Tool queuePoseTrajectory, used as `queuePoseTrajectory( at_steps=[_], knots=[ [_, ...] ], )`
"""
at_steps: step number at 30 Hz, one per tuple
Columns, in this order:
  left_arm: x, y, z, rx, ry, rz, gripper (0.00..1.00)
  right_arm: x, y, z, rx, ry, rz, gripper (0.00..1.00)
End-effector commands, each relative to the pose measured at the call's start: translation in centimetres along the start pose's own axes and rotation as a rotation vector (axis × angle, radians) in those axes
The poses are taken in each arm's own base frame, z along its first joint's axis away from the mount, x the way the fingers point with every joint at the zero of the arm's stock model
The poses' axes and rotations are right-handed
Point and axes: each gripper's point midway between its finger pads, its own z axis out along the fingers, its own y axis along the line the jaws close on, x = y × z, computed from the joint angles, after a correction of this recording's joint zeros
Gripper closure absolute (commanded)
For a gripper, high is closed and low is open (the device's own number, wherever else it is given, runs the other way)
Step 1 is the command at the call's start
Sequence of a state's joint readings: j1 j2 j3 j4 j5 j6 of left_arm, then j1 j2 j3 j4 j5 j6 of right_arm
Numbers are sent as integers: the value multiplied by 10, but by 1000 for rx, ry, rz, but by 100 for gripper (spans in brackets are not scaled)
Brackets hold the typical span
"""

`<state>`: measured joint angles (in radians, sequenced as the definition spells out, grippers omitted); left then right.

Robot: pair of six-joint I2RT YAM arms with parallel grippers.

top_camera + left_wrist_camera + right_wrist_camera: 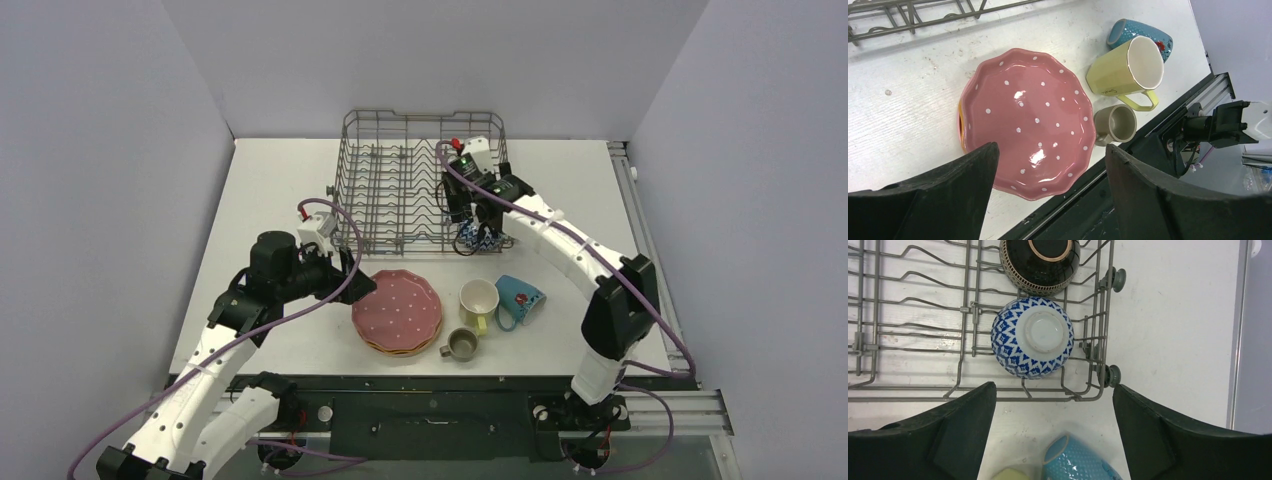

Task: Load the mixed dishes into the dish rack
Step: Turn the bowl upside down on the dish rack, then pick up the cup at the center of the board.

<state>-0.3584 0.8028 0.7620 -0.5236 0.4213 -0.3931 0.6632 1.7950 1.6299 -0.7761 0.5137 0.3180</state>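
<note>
The dish rack (400,175) stands at the back of the table. In its near right corner an upturned blue-white bowl (1033,337) and a dark brown bowl (1040,262) sit among the tines. My right gripper (1054,387) hangs open just above the rack's near edge, holding nothing. A pink dotted plate (1028,120) tops a stack, with an orange rim (962,125) showing beneath it. My left gripper (1050,147) is open over the plate's back left edge, not touching it. Beside the stack are a yellow mug (1125,70), a blue mug (1140,32) on its side and a small grey mug (1118,124).
The table's front edge and black frame rail (1128,165) run close in front of the plate stack and grey mug. White walls enclose the table on three sides. A metal rail (640,220) lines the right side. The rack's left rows (908,330) hold no dishes.
</note>
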Motion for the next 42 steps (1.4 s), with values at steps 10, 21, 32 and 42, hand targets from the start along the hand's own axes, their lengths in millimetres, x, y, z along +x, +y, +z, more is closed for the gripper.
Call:
queuePoseTrajectory(
  at_steps=[10, 21, 32, 42],
  knots=[
    [-8, -2, 0, 3, -23, 44, 5, 25, -16, -74, -211, -93, 160, 25],
    [-4, 3, 1, -17, -13, 38, 4, 90, -11, -100, -376, -15, 184, 29],
    [-4, 5, 1, -24, -16, 31, 4, 137, 3, -107, -462, 68, 197, 37],
    [-3, 3, -1, -15, -21, 30, 4, 155, 14, -86, -419, 140, 142, 47]
  ],
)
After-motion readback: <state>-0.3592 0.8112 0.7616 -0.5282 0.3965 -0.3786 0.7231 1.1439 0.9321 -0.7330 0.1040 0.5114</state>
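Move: The yellow mug stands some 16 cm back from the right hand, about 3 cm to its left and 14 cm below. The blue mug lies on its side about 11 cm to the right of the yellow mug, nearly level with it; the grey cup is about 11 cm back and 4 cm left of it. The blue-and-white bowl, already upside down in the rack, is 5 cm ahead of the right hand, 1 cm left and 13 cm below. From the left hand, the yellow mug is roughly 27 cm right, level fore-and-aft and 16 cm below. Back towards the mugs, about 18 cm, the empty right hand leaves the rack. It first rises 2 cm, then sinks about 6 cm, ending almost straight down above the gap at the yellow mug's right rim. On the way its left side tilts up some 20 degrees, the fingers tip further down and partly close, touching nothing. The left hand stays put and opens wide. ##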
